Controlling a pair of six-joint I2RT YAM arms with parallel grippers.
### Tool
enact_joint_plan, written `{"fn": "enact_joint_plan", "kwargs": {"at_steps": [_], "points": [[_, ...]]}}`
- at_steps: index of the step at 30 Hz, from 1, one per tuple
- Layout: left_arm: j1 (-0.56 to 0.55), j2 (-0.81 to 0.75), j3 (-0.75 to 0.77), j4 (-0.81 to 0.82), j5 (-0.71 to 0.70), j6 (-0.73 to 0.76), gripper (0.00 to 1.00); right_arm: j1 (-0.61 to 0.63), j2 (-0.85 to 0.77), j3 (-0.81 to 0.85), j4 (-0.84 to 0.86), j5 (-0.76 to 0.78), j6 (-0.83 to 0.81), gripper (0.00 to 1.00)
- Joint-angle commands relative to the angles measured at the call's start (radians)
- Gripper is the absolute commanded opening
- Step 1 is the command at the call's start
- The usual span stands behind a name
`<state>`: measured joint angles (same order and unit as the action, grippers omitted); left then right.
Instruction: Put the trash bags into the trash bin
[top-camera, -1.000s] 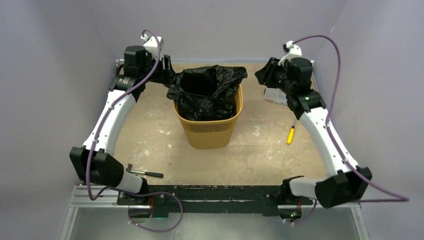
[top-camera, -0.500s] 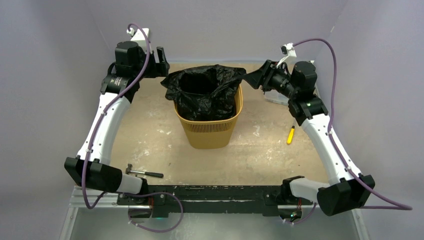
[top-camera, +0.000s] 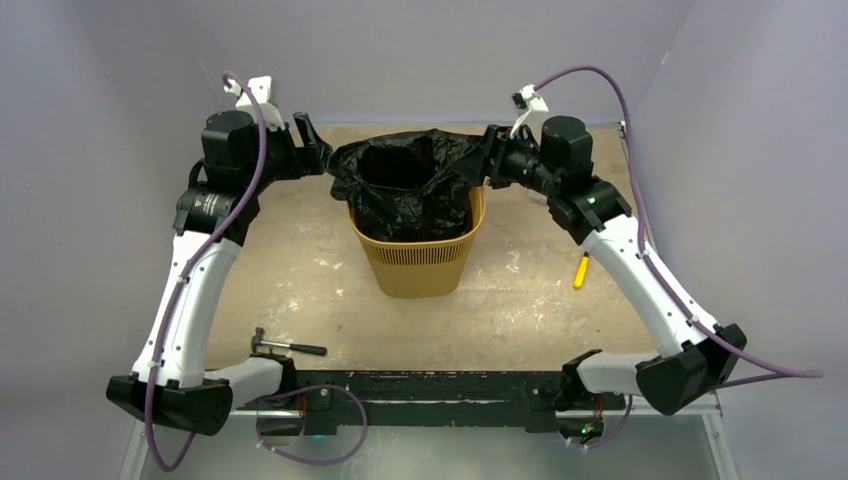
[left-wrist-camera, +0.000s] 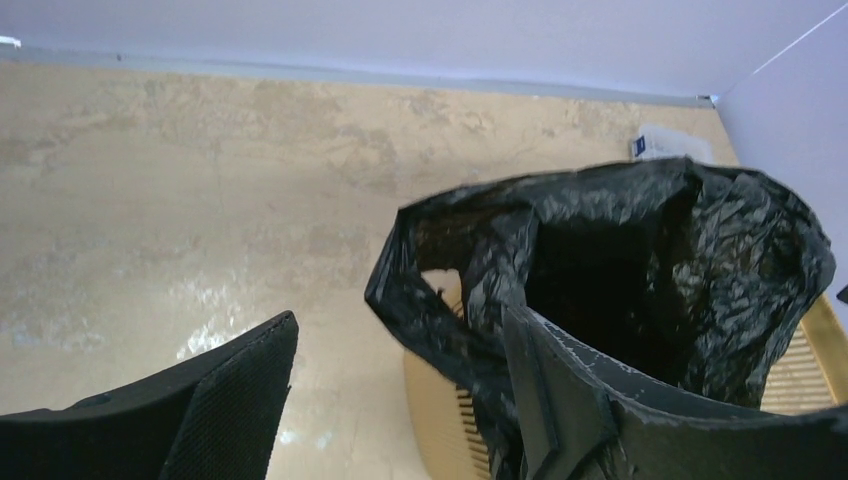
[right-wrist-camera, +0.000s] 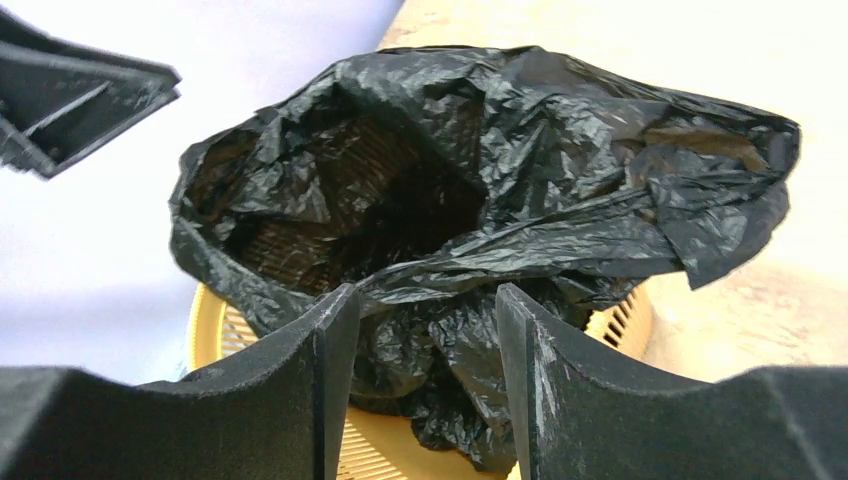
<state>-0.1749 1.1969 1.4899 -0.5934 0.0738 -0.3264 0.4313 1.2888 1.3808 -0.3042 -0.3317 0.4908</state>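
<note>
The orange-yellow mesh trash bin (top-camera: 415, 262) stands mid-table with the glossy black trash bag (top-camera: 440, 205) sitting in it, mouth open, its wrinkled edges flaring over the rim. My left gripper (top-camera: 318, 150) hovers open at the bag's left edge. In the left wrist view the left gripper (left-wrist-camera: 400, 315) has its right finger against the bag (left-wrist-camera: 620, 230) above the bin (left-wrist-camera: 440, 420). My right gripper (top-camera: 483, 160) is at the bag's right edge. In the right wrist view the right gripper (right-wrist-camera: 425, 295) is open, with loose bag film (right-wrist-camera: 560, 150) showing in the gap, not pinched, over the bin's rim (right-wrist-camera: 215, 320).
A hammer (top-camera: 288, 346) lies near the front left edge and a yellow-handled screwdriver (top-camera: 581, 270) right of the bin. A small clear box (left-wrist-camera: 665, 145) sits at the back right. Lilac walls enclose the table on three sides.
Both grippers have opened wider. The right gripper swung left to the bag's right edge. The left arm drew back and its gripper rose beside the bag's left edge. The bag stays in the bin.
</note>
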Motion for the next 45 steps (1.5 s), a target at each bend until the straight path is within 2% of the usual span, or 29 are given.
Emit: {"fn": "enact_joint_plan", "kwargs": {"at_steps": [1, 8, 12, 21, 24, 29, 35, 41, 45], "points": [[0.008, -0.068, -0.032, -0.042, 0.017, -0.046, 0.74, 0.024, 0.006, 0.066, -0.049, 0.154, -0.015, 0.56], [0.008, -0.070, -0.059, -0.038, 0.075, -0.115, 0.69, 0.050, 0.024, 0.079, -0.051, 0.239, 0.029, 0.56], [0.008, -0.098, -0.140, 0.046, 0.110, -0.154, 0.68, 0.053, 0.015, 0.064, -0.037, 0.243, 0.060, 0.56], [0.008, -0.072, -0.173, 0.082, 0.163, -0.186, 0.66, 0.072, 0.060, 0.089, -0.047, 0.213, 0.068, 0.54], [0.006, -0.082, -0.189, 0.107, 0.166, -0.200, 0.62, 0.080, 0.067, 0.093, -0.056, 0.236, 0.068, 0.53], [0.007, -0.088, -0.197, 0.116, 0.176, -0.202, 0.46, 0.083, 0.072, 0.088, -0.049, 0.249, 0.070, 0.48], [0.007, -0.094, -0.198, 0.130, 0.189, -0.194, 0.36, 0.083, 0.040, 0.082, -0.013, 0.261, 0.093, 0.27], [0.008, -0.103, -0.211, 0.164, 0.243, -0.193, 0.17, 0.083, 0.014, 0.055, 0.002, 0.204, 0.107, 0.04], [0.008, -0.106, -0.215, 0.159, 0.257, -0.194, 0.00, 0.083, -0.015, 0.042, 0.015, 0.195, 0.108, 0.00]]}}
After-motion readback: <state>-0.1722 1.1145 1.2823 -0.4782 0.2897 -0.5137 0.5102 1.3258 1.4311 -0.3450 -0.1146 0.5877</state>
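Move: The trash bag stands open in the bin, its near rim to be gripped on each side: the left part lies about 3 cm to the left hand's right, 2 cm back and 4 cm below. The right part is some 2 cm ahead of the right hand, 1 cm to its left and 3 cm below. The trash bin's middle lies about 16 cm right of the left hand and 4 cm back, and 10 cm left of the right hand and 2 cm back, some 22 cm below both. The left hand draws back about 2 cm, sinks some 4 cm and eases right onto the bag's near-left rim, rolling its left side down about 15 degrees while its three-quarters-open fingers shut almost fully to pinch the film. The right hand edges forward 2 cm over the rim's right part, turning some 10 degrees clockwise, dips about 3 cm, then closes its half-open fingers fully on the edge while rising again by nearly as much. ##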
